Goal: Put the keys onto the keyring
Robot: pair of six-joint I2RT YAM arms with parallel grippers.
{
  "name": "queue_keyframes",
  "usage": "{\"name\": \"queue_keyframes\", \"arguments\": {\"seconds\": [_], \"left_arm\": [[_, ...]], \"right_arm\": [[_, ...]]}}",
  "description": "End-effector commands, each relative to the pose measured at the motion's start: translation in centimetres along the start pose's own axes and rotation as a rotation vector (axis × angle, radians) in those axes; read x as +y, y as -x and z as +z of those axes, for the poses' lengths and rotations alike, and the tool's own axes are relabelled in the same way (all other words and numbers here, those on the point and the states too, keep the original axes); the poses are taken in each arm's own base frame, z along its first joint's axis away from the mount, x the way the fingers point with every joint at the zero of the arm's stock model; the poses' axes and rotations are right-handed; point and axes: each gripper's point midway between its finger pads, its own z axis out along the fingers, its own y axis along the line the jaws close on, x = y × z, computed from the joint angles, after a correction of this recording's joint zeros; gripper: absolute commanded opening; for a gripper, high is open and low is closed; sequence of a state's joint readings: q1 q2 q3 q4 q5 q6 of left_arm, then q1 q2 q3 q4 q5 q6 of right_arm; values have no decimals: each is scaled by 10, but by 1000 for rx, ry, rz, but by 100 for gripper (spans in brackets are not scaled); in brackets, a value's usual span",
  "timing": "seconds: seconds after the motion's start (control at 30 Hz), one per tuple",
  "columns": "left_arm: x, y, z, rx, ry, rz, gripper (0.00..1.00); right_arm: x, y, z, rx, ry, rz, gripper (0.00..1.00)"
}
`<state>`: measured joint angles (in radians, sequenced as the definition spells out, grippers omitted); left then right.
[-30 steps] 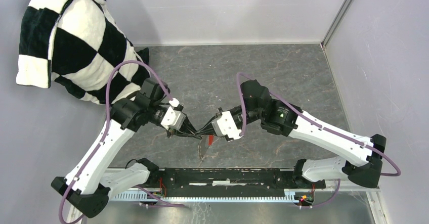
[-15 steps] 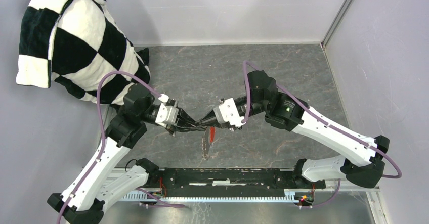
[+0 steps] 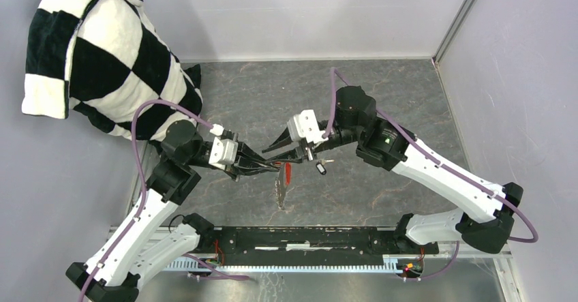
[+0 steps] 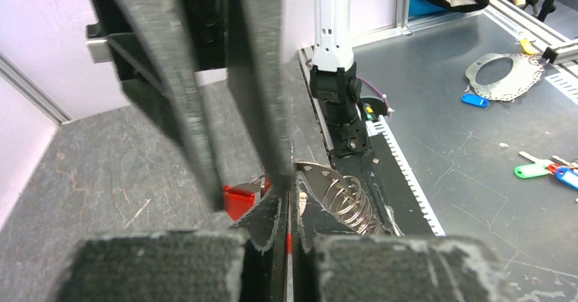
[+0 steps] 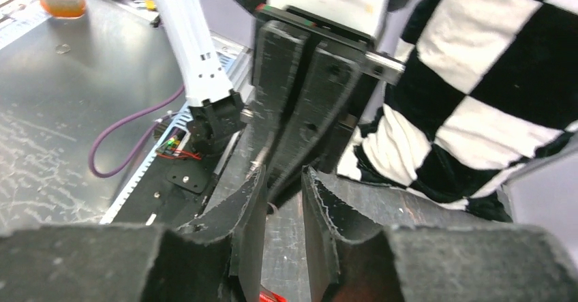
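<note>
My left gripper (image 3: 271, 166) is shut on the keyring, held above the table's middle. A thin silvery and red sliver shows between its jaws (image 4: 287, 193). The red fob (image 3: 287, 173) hangs just under the fingertips, also seen in the left wrist view (image 4: 238, 201). A silvery plate with a wire coil (image 3: 280, 191) dangles below it. My right gripper (image 3: 271, 150) faces the left one tip to tip, slightly farther back. Its jaws stand open with nothing between them (image 5: 285, 179). One key with a black head (image 3: 320, 169) shows under the right wrist.
A black-and-white checkered cloth (image 3: 102, 56) is heaped at the back left, against the wall. Grey walls close the table at the back and right. The arms' black base rail (image 3: 307, 237) runs along the near edge.
My right gripper opened and drew up and back. The black-headed key now shows beneath it. My left arm lifted the fob a little.
</note>
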<state>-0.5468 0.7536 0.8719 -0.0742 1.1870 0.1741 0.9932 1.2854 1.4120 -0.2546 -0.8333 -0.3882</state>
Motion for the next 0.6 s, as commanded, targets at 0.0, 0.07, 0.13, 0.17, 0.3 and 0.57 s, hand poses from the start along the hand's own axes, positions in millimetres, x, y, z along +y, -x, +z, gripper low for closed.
{"name": "queue_keyframes", "arguments": {"seconds": [0.0,0.07,0.13,0.17,0.3,0.57], "left_arm": [[0,17,-1,-51,23,59,2],[0,15,-1,-53,35,61,2],[1,14,-2,-56,46,67,2],[1,14,-2,-57,50,66,2],[3,11,-3,-57,76,65,2],[27,7,-11,-67,259,59,2]], "right_arm": [[-20,30,-9,-74,-65,-7,33],[-21,34,-12,-83,-69,-4,39],[-22,36,-16,-85,-77,4,44],[-23,36,-17,-83,-82,7,47],[-24,38,-27,-73,-113,15,55],[-16,18,-45,43,-169,71,59]]}}
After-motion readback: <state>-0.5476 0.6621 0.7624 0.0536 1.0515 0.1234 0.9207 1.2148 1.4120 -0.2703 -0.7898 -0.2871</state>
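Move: The keyring is in the left gripper's shut fingertips, roughly 2 cm back, 2 cm right and 4 cm below the open right gripper; the red-edged plate hangs about 5 cm beneath the ring and a little farther back. The loose key with the black fob lies on the table about 15 cm ahead, 13 cm right and 37 cm below the right gripper. From the left gripper, that key is some 16 cm ahead, 11 cm right and 33 cm down. Back the empty right gripper off the keyring: first ease it forward and slightly up, then draw it right and higher, about 4 cm in all, its fingers opening from partly to well over half and its wrist turning slightly clockwise. Keep the left fingers shut on the ring, bringing it about 1 cm forward late on with a small counter-clockwise turn. ##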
